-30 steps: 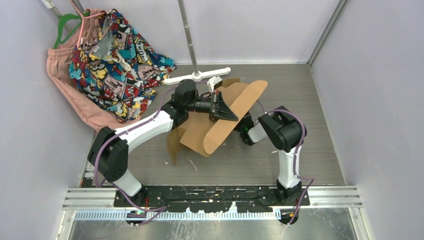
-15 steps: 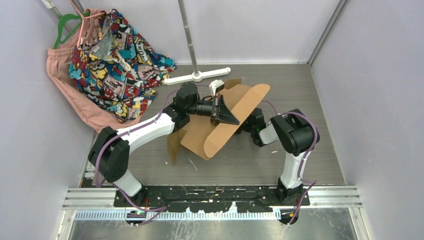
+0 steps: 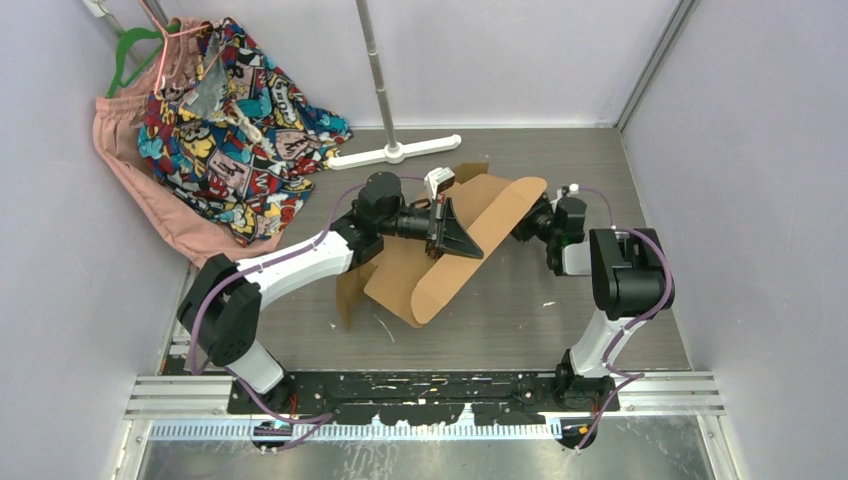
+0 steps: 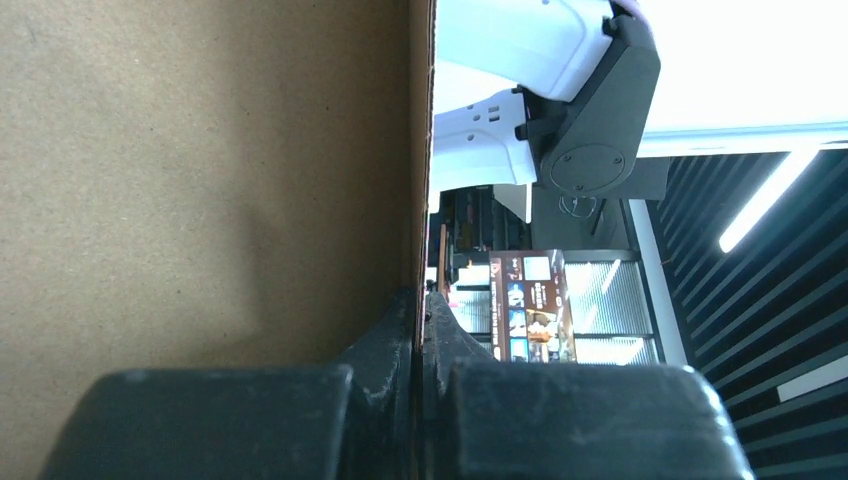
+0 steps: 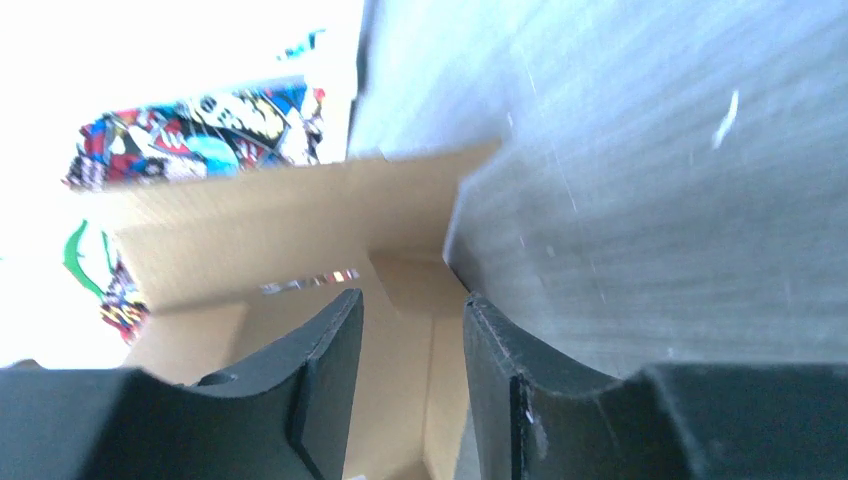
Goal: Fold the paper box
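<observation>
The paper box (image 3: 430, 270) is a brown cardboard sheet with rounded flaps, lifted at a tilt over the middle of the table. My left gripper (image 3: 462, 240) is shut on its edge. In the left wrist view the cardboard (image 4: 200, 180) fills the left half and the black jaws (image 4: 420, 305) pinch its thin edge. My right gripper (image 3: 532, 222) sits at the sheet's far right end. In the right wrist view its fingers (image 5: 330, 350) stand apart, with the cardboard (image 5: 270, 230) beyond them and nothing gripped.
Patterned and pink clothes (image 3: 230, 110) hang on hangers at the back left. A white stand base (image 3: 395, 152) with a metal pole (image 3: 372, 60) stands at the back centre. Grey walls enclose the table; a metal rail (image 3: 420, 392) runs along the near edge.
The right arm has swung out to the right, taking its gripper from under the sheet to its far right end. The left gripper and the sheet have shifted slightly toward the near edge.
</observation>
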Available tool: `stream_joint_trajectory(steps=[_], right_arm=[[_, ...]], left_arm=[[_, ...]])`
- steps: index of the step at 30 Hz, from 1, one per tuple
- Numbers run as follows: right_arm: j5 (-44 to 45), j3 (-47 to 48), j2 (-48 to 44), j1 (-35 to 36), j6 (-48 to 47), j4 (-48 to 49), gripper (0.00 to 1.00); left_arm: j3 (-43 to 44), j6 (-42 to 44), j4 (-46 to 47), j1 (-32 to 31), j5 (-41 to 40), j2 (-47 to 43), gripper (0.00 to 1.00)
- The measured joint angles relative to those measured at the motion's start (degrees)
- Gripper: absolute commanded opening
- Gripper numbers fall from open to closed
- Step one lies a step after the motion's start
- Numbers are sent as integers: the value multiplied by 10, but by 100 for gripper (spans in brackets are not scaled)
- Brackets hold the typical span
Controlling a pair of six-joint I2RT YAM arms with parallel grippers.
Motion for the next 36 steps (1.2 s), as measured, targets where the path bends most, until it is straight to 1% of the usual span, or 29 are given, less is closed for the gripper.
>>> stream_joint_trajectory(steps=[4, 7, 10, 16, 20, 29, 36], right_arm=[[0, 59, 10, -29, 7, -14, 47], [1, 113, 41, -35, 12, -9, 47], [-2, 165, 90, -36, 23, -3, 48], [-15, 237, 175, -35, 37, -6, 47], [-30, 257, 199, -32, 46, 3, 48], [-74, 314, 280, -8, 110, 124, 47], [-96, 299, 290, 23, 127, 188, 47]], left_arm=[[-5, 0, 0, -7, -4, 0, 2], [-10, 0, 0, -12, -7, 0, 2], [-10, 0, 0, -16, -10, 0, 2], [-11, 0, 0, -23, -13, 0, 2], [-11, -2, 2, -26, -15, 0, 2], [-20, -12, 27, -30, -15, 0, 2], [-22, -19, 35, -30, -15, 3, 2]])
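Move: The box's far end flap stands about 12 cm ahead of the right gripper and 12 cm to its left, nearly level with it. The raised right wall is nearer, its middle roughly 10 cm back, 10 cm left and 10 cm higher than the right gripper. The white stand foot is some 20 cm ahead, 30 cm left and a little lower. From the left gripper, already pinching that wall's edge, the far flap lies about 28 cm ahead, 7 cm right and 20 cm below. Send the right gripper forward about 13 cm past the far end of the raised wall, rising over a 4 cm hump and swinging slightly right first, then curve it some 7 cm left towards the far end flap, tilting the half-open fingers up and turning them counter-clockwise, each about 10 degrees. Keep the left gripper pinched on the wall's edge while drawing it about 2 cm back. ##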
